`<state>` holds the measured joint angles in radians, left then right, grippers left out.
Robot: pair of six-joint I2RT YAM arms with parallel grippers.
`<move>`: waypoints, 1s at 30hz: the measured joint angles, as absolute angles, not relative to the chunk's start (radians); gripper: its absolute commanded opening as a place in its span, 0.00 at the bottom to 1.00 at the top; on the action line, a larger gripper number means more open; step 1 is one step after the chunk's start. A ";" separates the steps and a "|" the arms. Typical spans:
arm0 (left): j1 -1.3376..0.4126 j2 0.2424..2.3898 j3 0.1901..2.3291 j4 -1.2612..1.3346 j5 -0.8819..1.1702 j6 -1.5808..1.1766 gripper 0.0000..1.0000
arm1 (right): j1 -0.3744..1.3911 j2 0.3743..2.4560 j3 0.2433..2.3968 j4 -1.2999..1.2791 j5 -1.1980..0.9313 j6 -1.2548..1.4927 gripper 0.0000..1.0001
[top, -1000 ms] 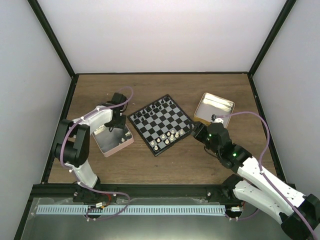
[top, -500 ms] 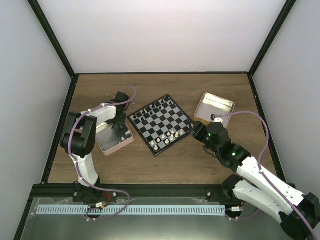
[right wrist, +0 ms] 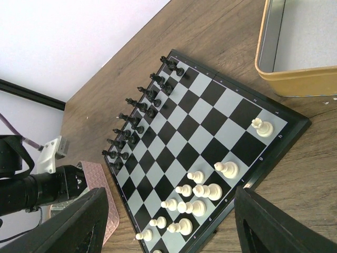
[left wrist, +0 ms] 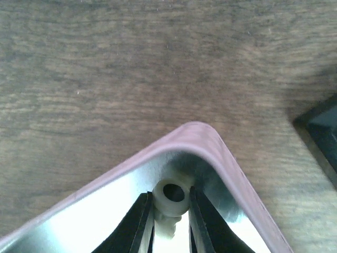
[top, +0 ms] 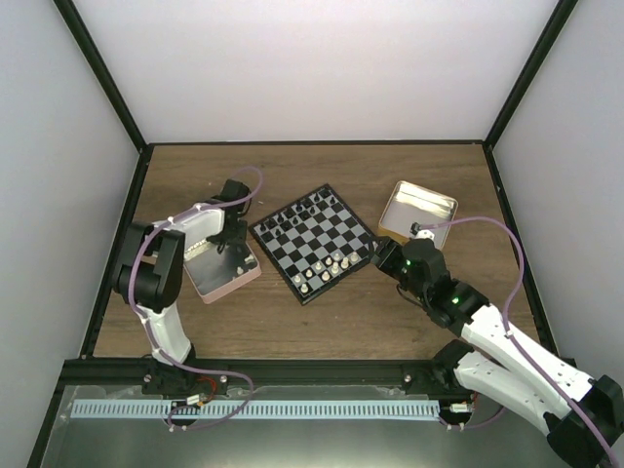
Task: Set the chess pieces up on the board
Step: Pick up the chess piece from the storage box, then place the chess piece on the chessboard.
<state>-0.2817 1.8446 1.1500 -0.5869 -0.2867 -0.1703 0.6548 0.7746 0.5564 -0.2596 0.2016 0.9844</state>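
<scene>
In the left wrist view my left gripper [left wrist: 171, 199] is down in the corner of the pink tin [left wrist: 210, 139]. Its two black fingers are pressed against either side of a cream-white chess piece [left wrist: 174, 194] lying there, round base toward the camera. The board [top: 317, 234] sits mid-table, to the right of that tin [top: 210, 281]. On the board [right wrist: 210, 95] the black pieces [right wrist: 139, 113] line the far side and several cream-white pieces [right wrist: 200, 192] stand along the near side, one [right wrist: 261, 127] alone near the corner. My right gripper [right wrist: 169, 211] hovers open at the board's near right edge, nothing between its fingers.
An open gold tin [top: 417, 210] stands right of the board, just beyond my right gripper [top: 388, 255]; its rim [right wrist: 295, 79] shows in the right wrist view. Black frame posts and white walls bound the wooden table.
The left arm has reached lower into the pink tin and its fingers have closed in onto the cream piece. The right arm has stayed put.
</scene>
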 measured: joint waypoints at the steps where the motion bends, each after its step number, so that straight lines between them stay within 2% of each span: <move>1: -0.282 1.835 1.144 -0.590 -0.281 -0.177 0.04 | 0.655 0.775 0.556 -0.260 0.202 0.984 0.67; 11: -0.282 1.581 1.009 -0.603 -0.154 -0.272 0.04 | 0.655 0.793 0.556 -0.237 0.175 0.979 0.67; 18: -0.284 1.384 0.906 -0.549 0.059 -0.420 0.06 | 0.655 0.881 0.556 -0.136 0.049 0.881 0.67; 25: -0.299 1.185 0.709 -0.272 0.310 -0.818 0.07 | 0.655 1.070 0.570 -0.008 -0.150 0.733 0.65; 30: -0.322 1.143 0.591 -0.059 0.398 -1.144 0.09 | 0.672 1.140 0.587 0.121 -0.235 0.633 0.65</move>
<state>-0.3222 1.1435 0.5911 -0.0589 0.3985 -1.1439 0.6716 1.1397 0.5873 0.1215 -0.2352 0.6327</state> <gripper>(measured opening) 0.169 0.650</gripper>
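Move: The chess piece is already between my left fingers, low in the pink storage box at its far corner; the box's middle is about 7 cm back and 3 cm left. The chessboard's middle lies some 25 cm to my left hand's right, 1 cm back and a little below. From my right hand, that piece is about 37 cm left, 12 cm ahead and 16 cm lower; the board's middle is 13 cm left, 10 cm ahead, 18 cm below. Keeping the chess piece pinched, I lift my left hand about 11 cm out of the storage box while drawing back 8 cm, then sweep it 11 cm right towards the board, rolling the fingers some 70 degrees from pointing down to pointing right. After a short wait, my open right hand comes about 10 cm left over the board towards the piece, dipping slightly and turning counter-clockwise 30 degrees. ##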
